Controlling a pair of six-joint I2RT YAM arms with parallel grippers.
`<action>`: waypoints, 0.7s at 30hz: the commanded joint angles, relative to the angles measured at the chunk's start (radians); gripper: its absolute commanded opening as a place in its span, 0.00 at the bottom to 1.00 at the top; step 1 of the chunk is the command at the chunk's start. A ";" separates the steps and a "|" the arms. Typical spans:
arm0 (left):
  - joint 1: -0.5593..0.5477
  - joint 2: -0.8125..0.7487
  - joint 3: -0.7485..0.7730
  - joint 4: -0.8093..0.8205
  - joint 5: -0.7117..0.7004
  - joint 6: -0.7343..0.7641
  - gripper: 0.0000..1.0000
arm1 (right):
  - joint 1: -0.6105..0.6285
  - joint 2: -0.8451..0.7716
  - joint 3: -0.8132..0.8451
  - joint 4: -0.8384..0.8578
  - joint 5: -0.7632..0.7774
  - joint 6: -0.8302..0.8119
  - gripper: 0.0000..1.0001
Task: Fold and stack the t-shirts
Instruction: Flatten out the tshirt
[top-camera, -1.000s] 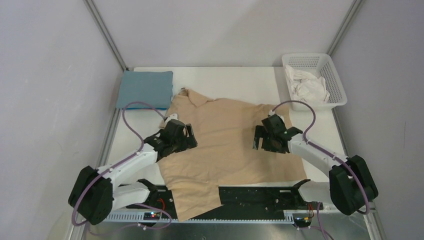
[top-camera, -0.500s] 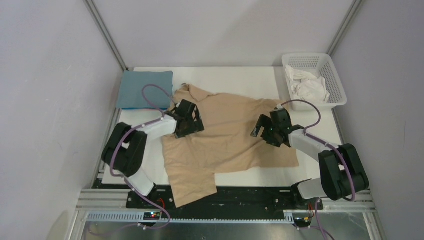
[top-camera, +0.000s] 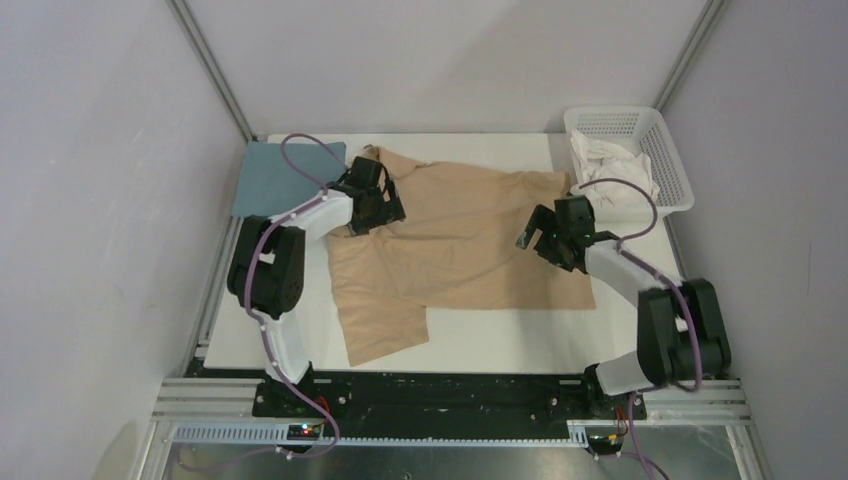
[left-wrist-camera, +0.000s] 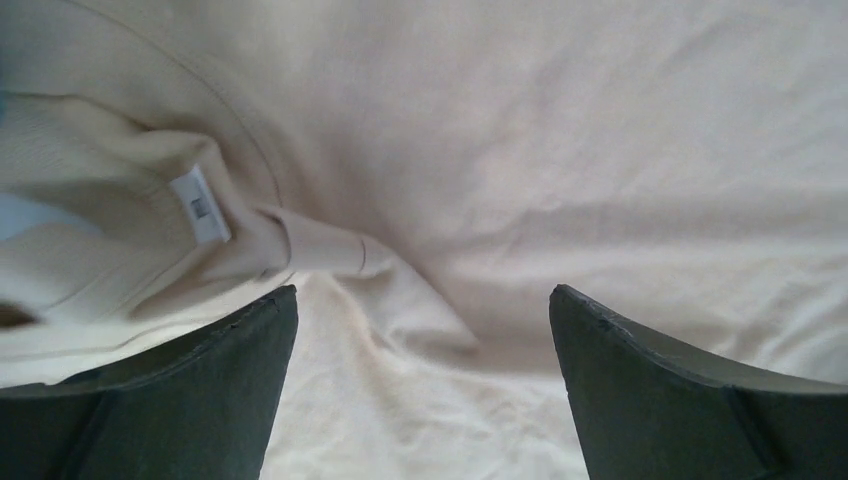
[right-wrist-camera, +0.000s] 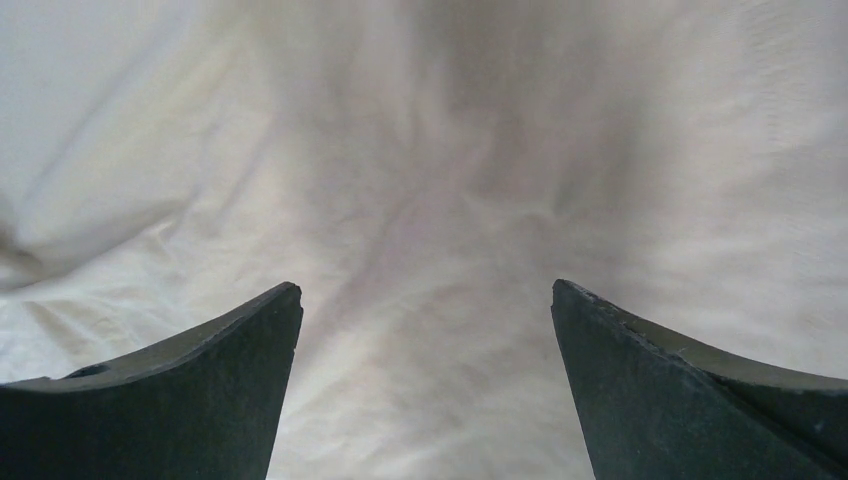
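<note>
A tan-beige t-shirt (top-camera: 470, 245) with a small collar lies spread over the middle of the white table, its lower part trailing toward the near left. A folded teal-blue t-shirt (top-camera: 272, 178) rests at the back left corner. My left gripper (top-camera: 382, 210) stands open on the tan shirt just below the collar. In the left wrist view the left gripper (left-wrist-camera: 420, 310) shows only cloth between its fingers, with the collar's white label (left-wrist-camera: 200, 205) at the upper left. My right gripper (top-camera: 535, 240) is open over the shirt's right side. The right wrist view has this gripper (right-wrist-camera: 425, 300) above wrinkled tan cloth.
A white lattice basket (top-camera: 675, 170) at the back right corner holds crumpled white cloth (top-camera: 612, 172). Bare table (top-camera: 500, 340) shows between the shirt and the near edge. Grey walls close in the left, right and back sides.
Both arms have reached farther back on the table. The tan shirt has slid away from the near edge with them and no longer hangs over it. Both grippers stayed open.
</note>
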 joint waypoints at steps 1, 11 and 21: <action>-0.014 -0.223 -0.033 -0.044 -0.049 0.052 1.00 | 0.000 -0.287 0.017 -0.118 0.117 -0.024 0.99; -0.285 -0.776 -0.521 -0.111 -0.225 -0.184 1.00 | -0.037 -0.768 -0.201 -0.344 0.279 0.020 0.99; -0.589 -1.012 -0.778 -0.469 -0.224 -0.453 1.00 | -0.051 -0.780 -0.212 -0.450 0.314 0.058 0.99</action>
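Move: The shirt's near-left sleeve lies about 25 cm straight back from my left hand and some 3 cm lower. The collar is about 8 cm to that hand's left and 3 cm ahead; the blue stack is 21 cm left and 11 cm ahead. From my right hand, the shirt's near-right corner is about 11 cm back, 12 cm right and 3 cm down, and the white basket is some 24 cm ahead and 21 cm right. I hop my left hand back about 27 cm with its fingers open, rising some 11 cm clear of the shirt and then sinking nearly as low again over the near-left sleeve. My right hand, also open, lifts about 12 cm and draws back and right towards the near-right corner, sinking partway, turning about 15 degrees clockwise and easing almost to a stop above the cloth's near edge. ##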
